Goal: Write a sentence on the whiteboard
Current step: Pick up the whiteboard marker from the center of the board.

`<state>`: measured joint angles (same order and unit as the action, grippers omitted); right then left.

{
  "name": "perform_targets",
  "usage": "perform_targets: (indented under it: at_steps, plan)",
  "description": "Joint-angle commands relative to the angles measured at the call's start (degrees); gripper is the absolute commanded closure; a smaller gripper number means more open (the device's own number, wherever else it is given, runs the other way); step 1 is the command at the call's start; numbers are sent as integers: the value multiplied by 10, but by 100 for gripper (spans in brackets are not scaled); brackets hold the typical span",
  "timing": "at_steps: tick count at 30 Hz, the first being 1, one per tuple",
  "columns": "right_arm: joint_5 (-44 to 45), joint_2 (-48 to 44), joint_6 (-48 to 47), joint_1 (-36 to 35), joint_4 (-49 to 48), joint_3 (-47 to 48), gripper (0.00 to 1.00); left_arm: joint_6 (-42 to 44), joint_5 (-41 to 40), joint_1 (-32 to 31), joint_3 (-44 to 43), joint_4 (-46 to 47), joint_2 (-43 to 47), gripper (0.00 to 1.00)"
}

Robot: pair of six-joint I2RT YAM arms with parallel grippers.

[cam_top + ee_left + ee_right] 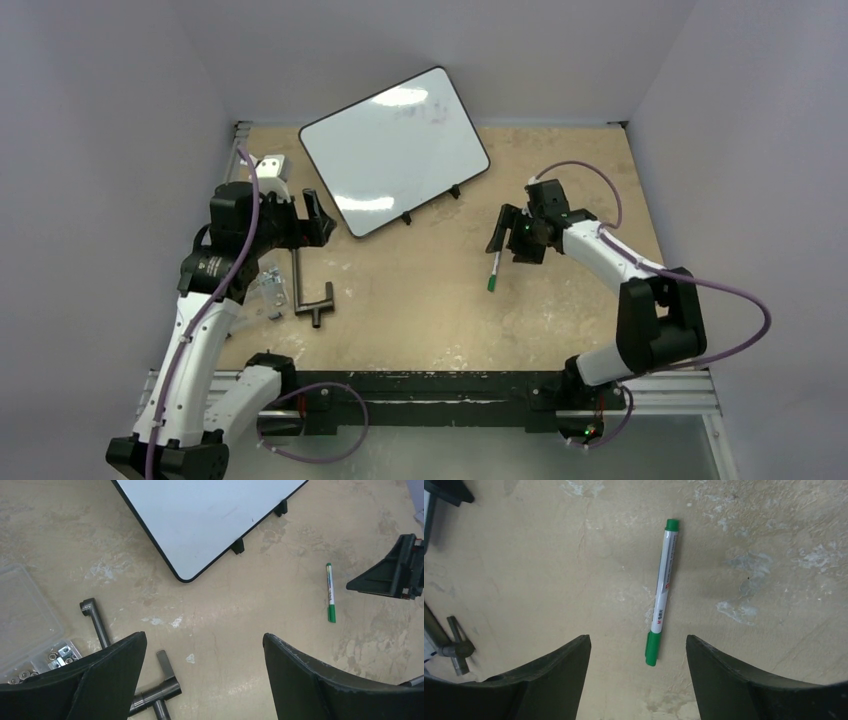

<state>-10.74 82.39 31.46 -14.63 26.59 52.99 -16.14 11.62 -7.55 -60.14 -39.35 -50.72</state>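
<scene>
The whiteboard [395, 150] lies tilted at the back of the table, with a thin black frame and small black feet. Its face is blank with faint smudges, and no green lettering shows. Its near corner also shows in the left wrist view [200, 515]. A capped green-and-white marker [494, 272] lies loose on the table right of the middle. My right gripper [507, 235] is open and empty just above it. In the right wrist view the marker [663, 592] lies ahead of and between the open fingers of the right gripper [637, 639]. My left gripper [204, 637] is open and empty, near the board's lower left corner.
A dark metal T-shaped tool [312, 290] and a clear plastic box [30, 625] of small metal parts lie at the left by my left arm. A grey metal bracket [272, 165] sits at the back left. Pale walls enclose the table.
</scene>
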Motion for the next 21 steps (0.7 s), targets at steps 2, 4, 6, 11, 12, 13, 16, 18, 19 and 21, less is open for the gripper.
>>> perform_targets:
  at_steps: [2,4,6,11,12,13,16,18,19,21]
  plan:
    - [10,64,0,-12,6,52,36,21,1,-12,-1,3,20,14]
    - [18,89,1,-15,10,64,39,21,1,-14,-1,2,21,14]
    - [24,106,4,-17,10,73,41,21,2,-14,-1,2,23,14]
    - [75,142,7,-29,21,95,50,21,4,-15,0,2,28,14]
    - [86,148,8,-33,25,100,51,21,5,-15,0,2,29,14]
    - [96,154,7,-35,28,105,52,21,5,-15,0,2,30,14]
    - [118,174,7,-42,37,118,57,22,7,-15,1,2,31,14]
    - [130,186,6,-47,40,124,60,22,7,-15,1,2,32,14]
    - [135,191,6,-49,40,125,63,23,6,-16,1,1,32,15]
    - [142,202,6,-53,42,127,69,24,5,-16,1,1,33,14]
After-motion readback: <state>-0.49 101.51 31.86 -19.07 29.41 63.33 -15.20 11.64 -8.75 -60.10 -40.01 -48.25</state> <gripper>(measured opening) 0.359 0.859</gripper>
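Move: The marker lies almost straight below the open right fingers, its middle about 8 cm down and 2 cm ahead, small green end farthest out. From the right hand the whiteboard's right black clip is some 19 cm ahead and 8 cm left, the left clip about 13 cm ahead and 18 cm left. From the left hand the marker is roughly 33 cm to the right, 5 cm ahead and 26 cm below. The right hand sinks about 6 cm onto the marker, fast at first and then more slowly, easing nearly 3 cm forward so the fingertips come down either side of the barrel close to the table. On the way the wrist tips and rolls some 15 degrees so the fingers point more steeply down, while they close from wide to about a third open, with a gap still left and no grip yet. ##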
